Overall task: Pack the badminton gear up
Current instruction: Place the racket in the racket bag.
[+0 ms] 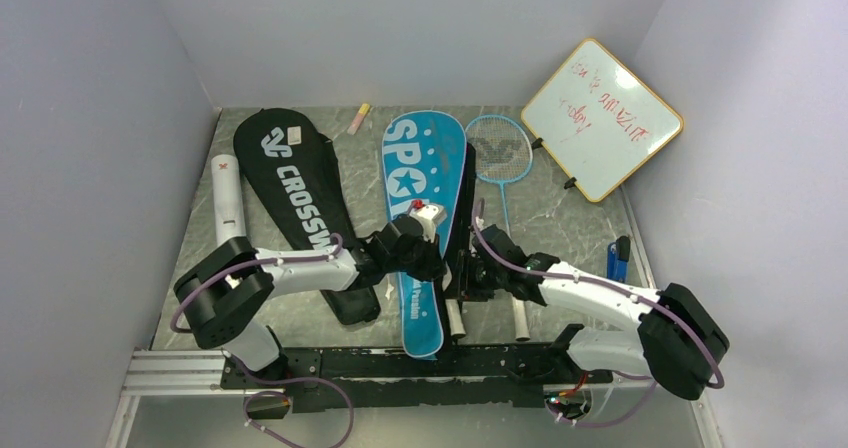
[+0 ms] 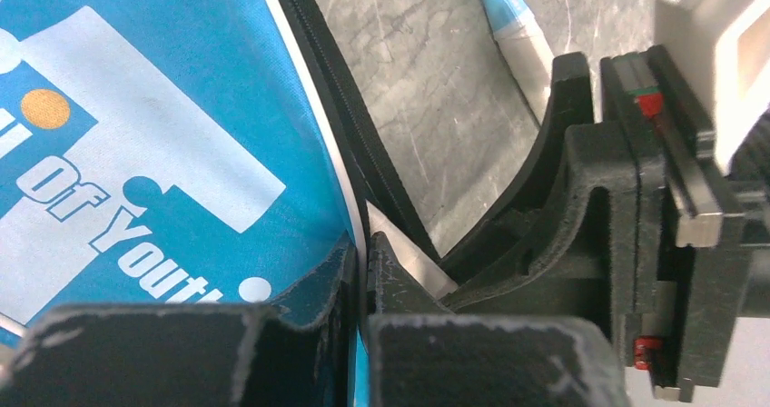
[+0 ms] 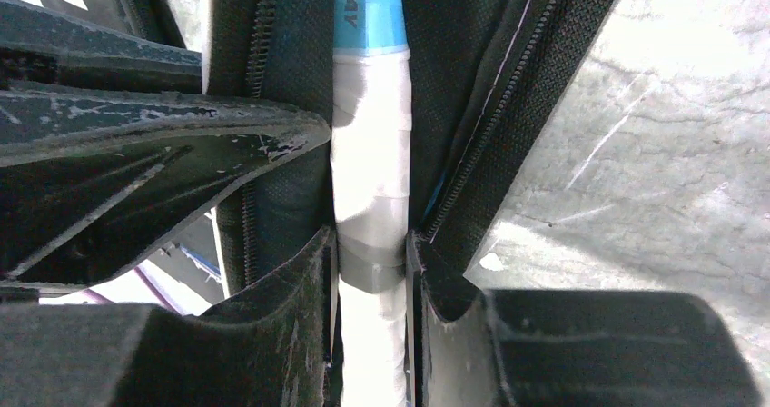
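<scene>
The blue "SPORT" cover [image 1: 425, 168] lies mid-table with its right side unzipped. My left gripper [image 1: 438, 266] is shut on that cover's blue edge [image 2: 136, 153], pinching the fabric at the jaws [image 2: 365, 266]. My right gripper [image 1: 466, 274] is close beside it, shut on a racket's white-wrapped handle [image 3: 368, 198] between the cover's black zipped flaps [image 3: 472, 80]. The handle's end [image 1: 455, 318] shows at the cover's right side. A light-blue racket [image 1: 500, 150] lies to the right of the cover. The black "CROSSWAY" cover [image 1: 290, 183] and the white tube [image 1: 227, 193] lie at the left.
A wood-framed whiteboard [image 1: 600, 118] leans at the back right. There is a small pink-yellow marker [image 1: 358, 118] at the back wall. A blue and black object [image 1: 619, 258] rests by the right wall. The two grippers almost touch each other.
</scene>
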`<control>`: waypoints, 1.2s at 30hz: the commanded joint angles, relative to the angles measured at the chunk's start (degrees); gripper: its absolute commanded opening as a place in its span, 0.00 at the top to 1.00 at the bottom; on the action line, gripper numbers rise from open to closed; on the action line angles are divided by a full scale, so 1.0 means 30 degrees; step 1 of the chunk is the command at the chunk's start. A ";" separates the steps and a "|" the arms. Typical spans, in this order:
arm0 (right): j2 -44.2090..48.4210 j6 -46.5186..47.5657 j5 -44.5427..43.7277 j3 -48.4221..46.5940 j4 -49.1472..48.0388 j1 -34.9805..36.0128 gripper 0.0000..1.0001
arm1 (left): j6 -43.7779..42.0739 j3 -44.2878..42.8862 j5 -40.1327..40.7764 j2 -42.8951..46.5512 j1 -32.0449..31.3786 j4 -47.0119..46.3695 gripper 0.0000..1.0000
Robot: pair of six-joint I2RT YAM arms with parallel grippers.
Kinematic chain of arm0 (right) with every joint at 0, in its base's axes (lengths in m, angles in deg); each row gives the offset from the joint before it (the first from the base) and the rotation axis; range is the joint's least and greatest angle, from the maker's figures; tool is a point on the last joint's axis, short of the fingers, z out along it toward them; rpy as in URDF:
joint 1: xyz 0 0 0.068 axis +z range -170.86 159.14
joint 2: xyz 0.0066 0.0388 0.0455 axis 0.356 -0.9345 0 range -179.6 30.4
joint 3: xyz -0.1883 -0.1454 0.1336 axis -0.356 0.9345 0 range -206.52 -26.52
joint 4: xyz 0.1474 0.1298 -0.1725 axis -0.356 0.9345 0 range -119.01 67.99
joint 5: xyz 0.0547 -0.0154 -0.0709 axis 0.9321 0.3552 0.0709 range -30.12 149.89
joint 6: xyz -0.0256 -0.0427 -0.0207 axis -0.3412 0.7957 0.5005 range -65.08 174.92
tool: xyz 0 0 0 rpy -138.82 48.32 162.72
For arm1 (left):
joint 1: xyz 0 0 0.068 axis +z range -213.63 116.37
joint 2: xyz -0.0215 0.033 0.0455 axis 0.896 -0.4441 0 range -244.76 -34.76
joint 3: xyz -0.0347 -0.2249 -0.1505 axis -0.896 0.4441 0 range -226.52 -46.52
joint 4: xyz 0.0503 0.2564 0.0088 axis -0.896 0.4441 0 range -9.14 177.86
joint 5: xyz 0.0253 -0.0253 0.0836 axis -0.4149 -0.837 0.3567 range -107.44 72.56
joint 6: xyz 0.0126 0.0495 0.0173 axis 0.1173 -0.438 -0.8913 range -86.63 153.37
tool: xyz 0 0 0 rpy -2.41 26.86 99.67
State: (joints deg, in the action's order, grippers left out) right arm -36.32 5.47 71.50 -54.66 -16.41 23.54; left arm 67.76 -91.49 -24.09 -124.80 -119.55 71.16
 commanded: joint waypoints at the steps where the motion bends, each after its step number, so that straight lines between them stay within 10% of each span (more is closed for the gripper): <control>1: 0.0482 0.0946 -0.2130 -0.2558 -0.1674 -0.0236 1.00 | -0.1056 -0.0220 -0.1340 0.0772 -0.0697 0.1211 0.95; 10: -0.0586 0.0111 -0.1220 -0.2880 -0.2654 -0.0233 1.00 | -0.1895 -0.0462 -0.0343 0.0284 -0.1517 0.1684 0.95; 27: 0.0420 -0.5158 -0.1954 0.0510 -0.6135 -0.0227 1.00 | 0.3432 0.1454 -0.4658 0.0305 -0.1575 -0.6861 0.93; 33: 0.0349 -0.4449 -0.2838 0.0261 -0.5302 -0.0248 1.00 | 0.2061 0.1018 -0.3477 0.1729 -0.1545 -0.3524 0.33; 36: 0.0200 -0.3816 -0.2104 0.1024 -0.7121 -0.0248 1.00 | 0.1540 0.1207 -0.1962 0.3384 -0.1351 -0.1061 0.24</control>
State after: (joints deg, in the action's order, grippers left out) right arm -36.12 -6.48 68.79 -51.25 -19.25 23.74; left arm 72.77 -86.25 -22.26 -122.55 -120.34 62.88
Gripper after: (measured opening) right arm 0.304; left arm 0.713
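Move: Just below the left hand, which already pinches the blue bag's right edge, lies the racket handle in the right fingers, its middle about 6 cm back, 3 cm to the right and 3 cm lower. From the right hand, the blue bag's middle is roughly 13 cm ahead and 6 cm left, a little lower; the second racket's handle lies some 12 cm right and 4 cm back. The black bag's middle is about 28 cm left and 14 cm ahead of the left hand. Keeping its grip on the racket handle, the right hand rises about 1 cm, then sinks some 2 cm while drawing back slightly and turning clockwise some 10 degrees. The left, pinching the blue bag's edge, edges forward-left, then goes about 3 cm right with a smaller draw back and lift, rolling some 15 degrees, before opening wide to let go of the edge and easing back left. ##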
